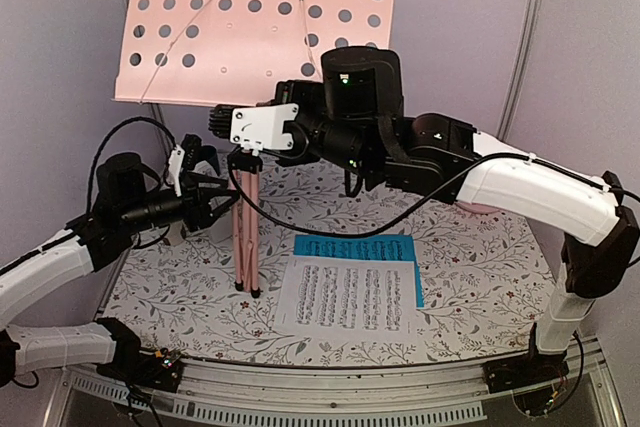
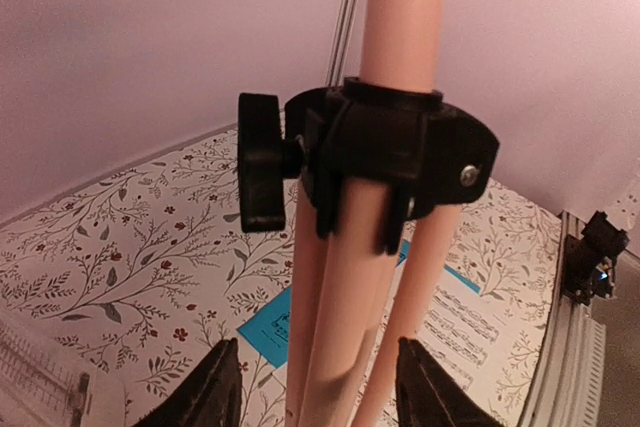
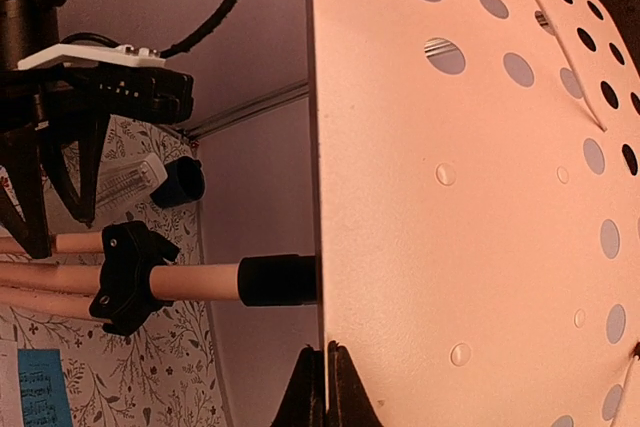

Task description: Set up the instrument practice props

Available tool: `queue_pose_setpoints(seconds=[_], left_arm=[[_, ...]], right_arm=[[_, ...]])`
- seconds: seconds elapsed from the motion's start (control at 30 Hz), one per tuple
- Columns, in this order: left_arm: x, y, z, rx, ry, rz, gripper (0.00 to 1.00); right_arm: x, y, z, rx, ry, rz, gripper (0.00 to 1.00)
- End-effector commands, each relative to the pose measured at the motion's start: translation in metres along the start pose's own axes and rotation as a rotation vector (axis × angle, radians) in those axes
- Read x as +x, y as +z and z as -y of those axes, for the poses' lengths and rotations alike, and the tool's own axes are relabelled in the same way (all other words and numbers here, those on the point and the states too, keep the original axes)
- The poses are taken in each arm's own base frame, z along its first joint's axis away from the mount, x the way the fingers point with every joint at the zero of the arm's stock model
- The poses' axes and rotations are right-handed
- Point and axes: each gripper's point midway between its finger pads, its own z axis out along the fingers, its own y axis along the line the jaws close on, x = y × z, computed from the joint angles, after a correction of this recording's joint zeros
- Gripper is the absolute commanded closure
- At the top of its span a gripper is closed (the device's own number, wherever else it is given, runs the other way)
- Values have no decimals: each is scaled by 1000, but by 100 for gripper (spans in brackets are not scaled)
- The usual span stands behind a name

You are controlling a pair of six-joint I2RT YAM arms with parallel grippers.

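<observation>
The pink music stand (image 1: 250, 27) stands upright at the back left, its perforated desk facing forward. My right gripper (image 3: 325, 387) is shut on the desk's lower edge (image 1: 222, 112). My left gripper (image 2: 315, 387) straddles the tripod legs (image 2: 340, 307) just below the black collar (image 2: 390, 147). It is open, with a clear gap at its left finger (image 2: 215, 392). The white sheet (image 1: 345, 297) lies flat on the table, overlapping the blue sheet (image 1: 355, 247). The clear plastic box sits behind the stand and is partly hidden.
A dark blue cup (image 3: 180, 182) lies beside the plastic box near the back wall. A pink plate (image 1: 482, 209) peeks out under my right arm. The floral tablecloth (image 1: 470, 287) covers the table, and a metal rail (image 1: 350, 387) runs along the near edge.
</observation>
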Motion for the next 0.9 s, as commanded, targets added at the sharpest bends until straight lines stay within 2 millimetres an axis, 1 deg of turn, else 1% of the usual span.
queue_pose_setpoints(seconds=[0.0,0.17,0.3,0.33,0.47,0.63,0.87], left_arm=[[-8,11,8,47,66,60,48],[-3,20,13,85,84,45,57],[-2,24,16,94,88,46,69],[-3,24,16,94,91,50,73],[-5,25,15,86,96,61,83],[-3,25,13,71,93,68,100],[-5,18,14,54,111,101,100]], right_arm=[[-27,-96,174,494,238,200,100],[-32,-102,172,506,214,217,100],[-34,-104,169,521,188,219,100],[-35,-105,169,527,183,222,100],[-38,-108,167,534,159,229,100],[-40,-107,158,524,148,241,100],[-42,-107,143,504,150,258,100]])
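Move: Some 3 cm to the left hand's right and 1 cm ahead, level with its fingers, is the stand leg; the black collar is about 5 cm above the leg's grip spot. The desk's lower edge runs roughly 17 cm above the left hand, 2 cm ahead and 4 cm right; the white sheet lies some 25 cm to its right, level with it and 27 cm below. From the right hand, the leg is about 5 cm ahead, 7 cm left and 16 cm below. Easing about 3 cm to its right onto the music stand, the left hand closes its half-open fingers around the leg just below the black collar and pinches it, its grip effort rising as the fingertips tip up slightly. The right hand keeps its pinch on the desk's lower edge and draws it back some 3 cm, fingers tilting up a little under 10 degrees. ##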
